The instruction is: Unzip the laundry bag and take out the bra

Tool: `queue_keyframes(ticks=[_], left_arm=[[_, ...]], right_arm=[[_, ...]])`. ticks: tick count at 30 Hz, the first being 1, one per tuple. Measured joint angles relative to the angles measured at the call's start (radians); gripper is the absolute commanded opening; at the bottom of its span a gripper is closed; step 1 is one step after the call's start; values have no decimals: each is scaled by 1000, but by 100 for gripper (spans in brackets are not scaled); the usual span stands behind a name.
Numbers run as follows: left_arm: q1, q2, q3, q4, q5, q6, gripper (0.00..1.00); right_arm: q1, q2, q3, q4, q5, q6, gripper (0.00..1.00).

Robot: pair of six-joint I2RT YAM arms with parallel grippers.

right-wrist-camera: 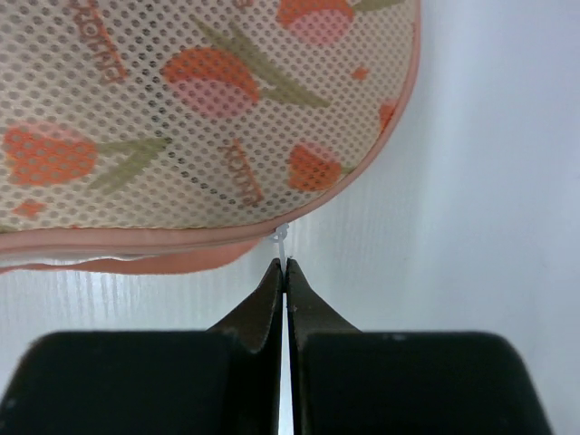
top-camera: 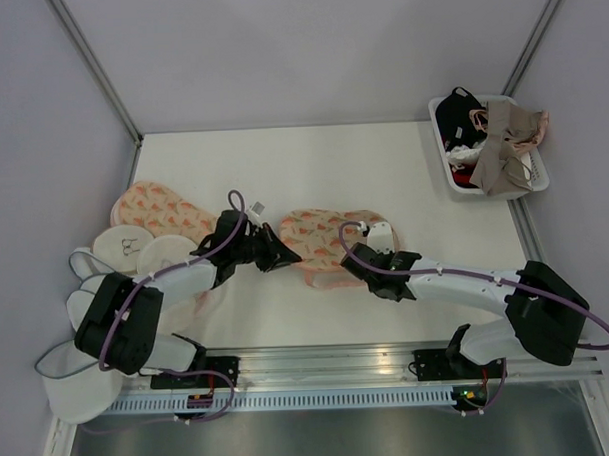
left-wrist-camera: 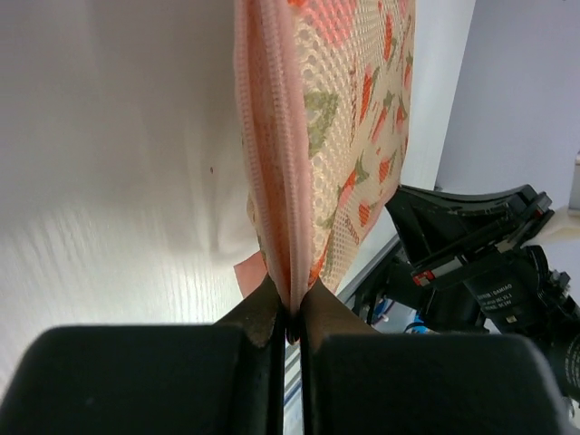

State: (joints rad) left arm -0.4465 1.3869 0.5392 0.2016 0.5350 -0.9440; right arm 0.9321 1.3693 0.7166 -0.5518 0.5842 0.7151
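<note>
The laundry bag [top-camera: 320,235], peach mesh with an orange carrot-like print and pink trim, lies mid-table. My left gripper [top-camera: 290,257] is at its left end. In the left wrist view that gripper [left-wrist-camera: 292,313] is shut on the bag's pink trim [left-wrist-camera: 272,136], and the printed mesh [left-wrist-camera: 353,109] rises beyond it. My right gripper [top-camera: 353,252] rests at the bag's near right edge. In the right wrist view it [right-wrist-camera: 285,272] is shut on a thin white zipper pull [right-wrist-camera: 282,240] hanging from the rim of the bag [right-wrist-camera: 181,118]. The bra is hidden.
A white basket [top-camera: 543,183] with black and beige garments stands at the back right corner. At the left lie a second peach printed pouch [top-camera: 156,210] and round white mesh pouches [top-camera: 120,244], with one more [top-camera: 75,381] by the left arm's base. Walls enclose the table.
</note>
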Motion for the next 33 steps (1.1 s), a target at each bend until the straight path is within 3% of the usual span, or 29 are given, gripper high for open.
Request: queue_keyframes(ticks=[5,6,7,8,10,15,18,25,29,33], left_arm=[[28,129,151,-56,35,107,2],[30,163,184,-61,45,128,9],[30,197,217,-58,49,146,50],[30,224,239,-52,51,164,73],[32,272,272,-23,47,177,99],[37,262,242,14,1,163,100],[37,139,137,2,-63,120,100],[-16,-117,-62,23,-87,-14,100],[-78,-138,-114,58,-84,-87,100],[-136,-109,-117,105,-87,-134,100]], right_arm=[[-2,1,26,-37,61,18,0],[-2,0,26,-39,63,14,0],[-2,-2,26,-39,60,11,0],[-2,-4,25,-36,56,7,0],[-2,-19,18,-21,35,-11,0],[-3,-42,-9,29,-28,-42,0],[-5,-34,-15,83,-109,-74,1],[-6,-38,-87,380,-541,-151,0],[-3,-38,-86,506,-706,-172,1],[0,-33,-76,554,-777,-188,1]])
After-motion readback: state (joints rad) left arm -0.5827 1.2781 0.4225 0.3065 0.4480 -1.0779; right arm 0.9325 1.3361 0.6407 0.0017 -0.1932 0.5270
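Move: Gripped in the right fingers, the zipper pull at the laundry bag's right corner lies about 24 cm to the left hand's right, 4 cm nearer the base and 5 cm lower. Its destination is the bag's left end, still pinched by the left hand: from the right hand some 23 cm left, 4 cm ahead and 4 cm higher. From the left hand, the bag's middle is about 11 cm right, 3 cm ahead and 6 cm below; the pink strip is roughly 9 cm right, 5 cm back, 7 cm below. Carrying the bag's left end about 7 cm forward, the left hand opens wide to let it go, then draws back some 10 cm with fingers open. The right, keeping its pinch on the zipper pull, nearly stays at first, then sweeps about 15 cm left, 5 cm back and slightly up towards the left gripper, turning some 35 degrees counter-clockwise as it tilts. ##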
